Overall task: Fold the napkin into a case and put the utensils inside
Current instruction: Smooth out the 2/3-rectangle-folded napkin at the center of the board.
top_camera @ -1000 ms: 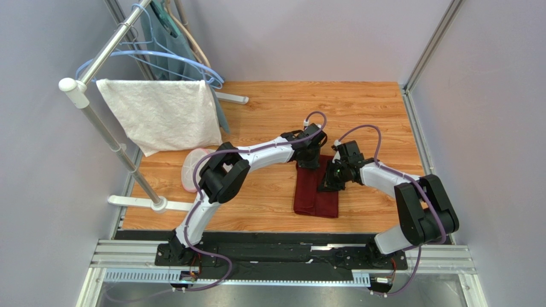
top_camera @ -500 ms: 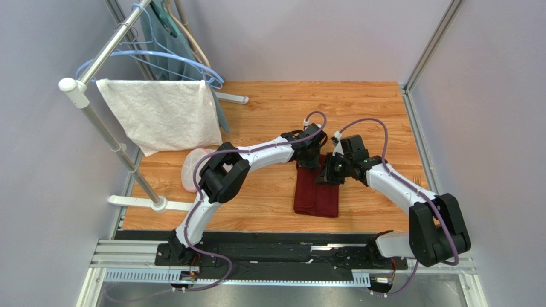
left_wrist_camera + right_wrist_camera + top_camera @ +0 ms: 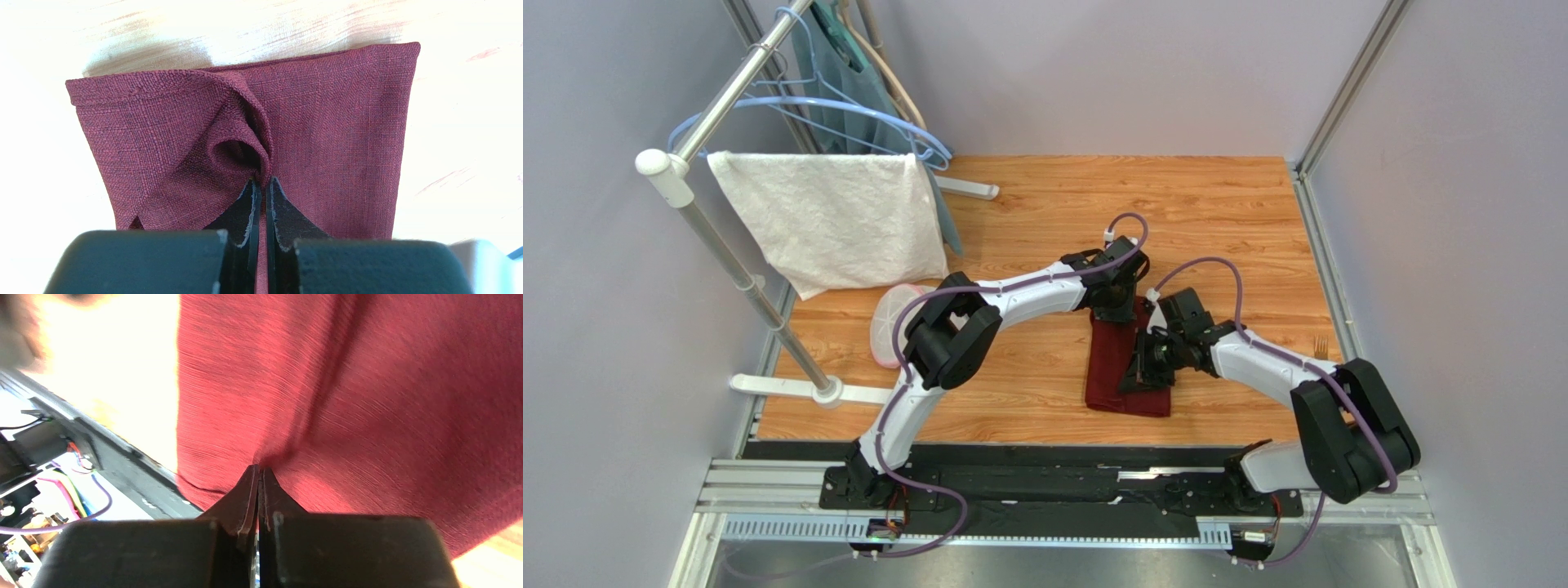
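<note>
The maroon napkin (image 3: 1109, 377) lies as a narrow folded strip on the wooden table, running from far to near. My left gripper (image 3: 1120, 314) is at its far end. In the left wrist view that gripper (image 3: 263, 184) is shut on a raised fold of the napkin (image 3: 344, 122), which curls into a small loop at the tips. My right gripper (image 3: 1139, 373) sits over the near part of the strip. Its jaws (image 3: 259, 471) are shut, with the tips pressed into the napkin (image 3: 368, 386), which puckers there. A slim tan item (image 3: 1323, 348) by the table's right edge is too small to identify as the utensils.
A white textured towel (image 3: 836, 221) hangs on a metal rack at the left, with blue hangers (image 3: 854, 116) behind it. A pale round object (image 3: 889, 325) sits partly under my left arm. The rack's base bar (image 3: 787, 388) lies at the near left.
My right gripper has moved from the middle of the strip toward its near end. The left gripper has held still on its fold.
</note>
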{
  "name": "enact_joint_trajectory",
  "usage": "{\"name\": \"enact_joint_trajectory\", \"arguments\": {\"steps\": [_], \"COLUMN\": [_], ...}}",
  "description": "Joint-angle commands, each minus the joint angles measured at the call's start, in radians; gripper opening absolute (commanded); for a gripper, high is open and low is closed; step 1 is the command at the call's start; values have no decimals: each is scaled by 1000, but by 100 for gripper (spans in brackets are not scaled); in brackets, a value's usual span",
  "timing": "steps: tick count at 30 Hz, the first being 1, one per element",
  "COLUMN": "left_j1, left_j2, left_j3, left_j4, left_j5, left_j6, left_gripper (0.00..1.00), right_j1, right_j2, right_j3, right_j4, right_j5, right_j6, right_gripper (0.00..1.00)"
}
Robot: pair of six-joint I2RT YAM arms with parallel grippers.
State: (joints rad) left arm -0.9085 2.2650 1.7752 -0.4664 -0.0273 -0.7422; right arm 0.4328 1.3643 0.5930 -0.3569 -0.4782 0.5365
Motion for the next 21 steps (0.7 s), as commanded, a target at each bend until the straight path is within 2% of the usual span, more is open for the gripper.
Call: {"name": "enact_joint_trajectory", "arguments": {"steps": [1,7,10,11,12,14,16,17,19,21], "left_j1": [-3,-3,-3,-3,-3,0,3,6,11,14], "left_j2": [11,7,-28,-60,-77,-131,-177,-194,-241,-295], "left_j3": [23,26,12,6,-11,-22,-23,-28,-34,-104], "left_j4": [31,35,40,32,32,9,-17,-43,-75,-91], "left_j5": [-10,4,6,3,3,9,21,50,63,47], "left_j6": [-6,3,32,55,70,108,133,165,191,204], "left_gripper": [0,0,26,39,47,54,58,67,67,68], "right_j1": [3,4,4,3,3,4,1,4,4,3], "right_j2": [-11,2,12,12,12,15,25,27,33,38], "right_j3": [-25,-10,-9,-9,-9,-9,-9,-9,-9,-4], "right_j4": [-7,-45,-42,-42,-42,-39,-28,-27,-17,-16], "right_j5": [56,151,158,161,162,161,156,155,151,153], "right_j6": [-1,-3,-1,0,0,-1,0,-1,2,2], "right_gripper": [0,0,0,0,0,0,0,0,0,0]}}
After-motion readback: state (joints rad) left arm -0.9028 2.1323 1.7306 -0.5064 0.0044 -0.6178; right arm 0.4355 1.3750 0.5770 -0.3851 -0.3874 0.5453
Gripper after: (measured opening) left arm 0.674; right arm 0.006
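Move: The left hand already has the napkin's inner fold edge between its shut fingertips; the folded napkin's middle lies about 7 cm back of it and 1 cm to its right. The far hem is some 5 cm ahead of the left fingers, straight in line. For the right hand, shut and hovering over the near half, the napkin's middle is roughly 6 cm ahead, 1 cm to the right and 2 cm below, with the near hem about 5 cm back, straight behind and also 2 cm lower. The right hand's closed fingertips come down onto the napkin's inner fold line near its near end, sinking and sliding right about 1.5 cm each, then stay pressed there. The left hand, still at first, opens to about two thirds, lets go of the fold edge and lifts away some 5 cm, drifting slightly left. ##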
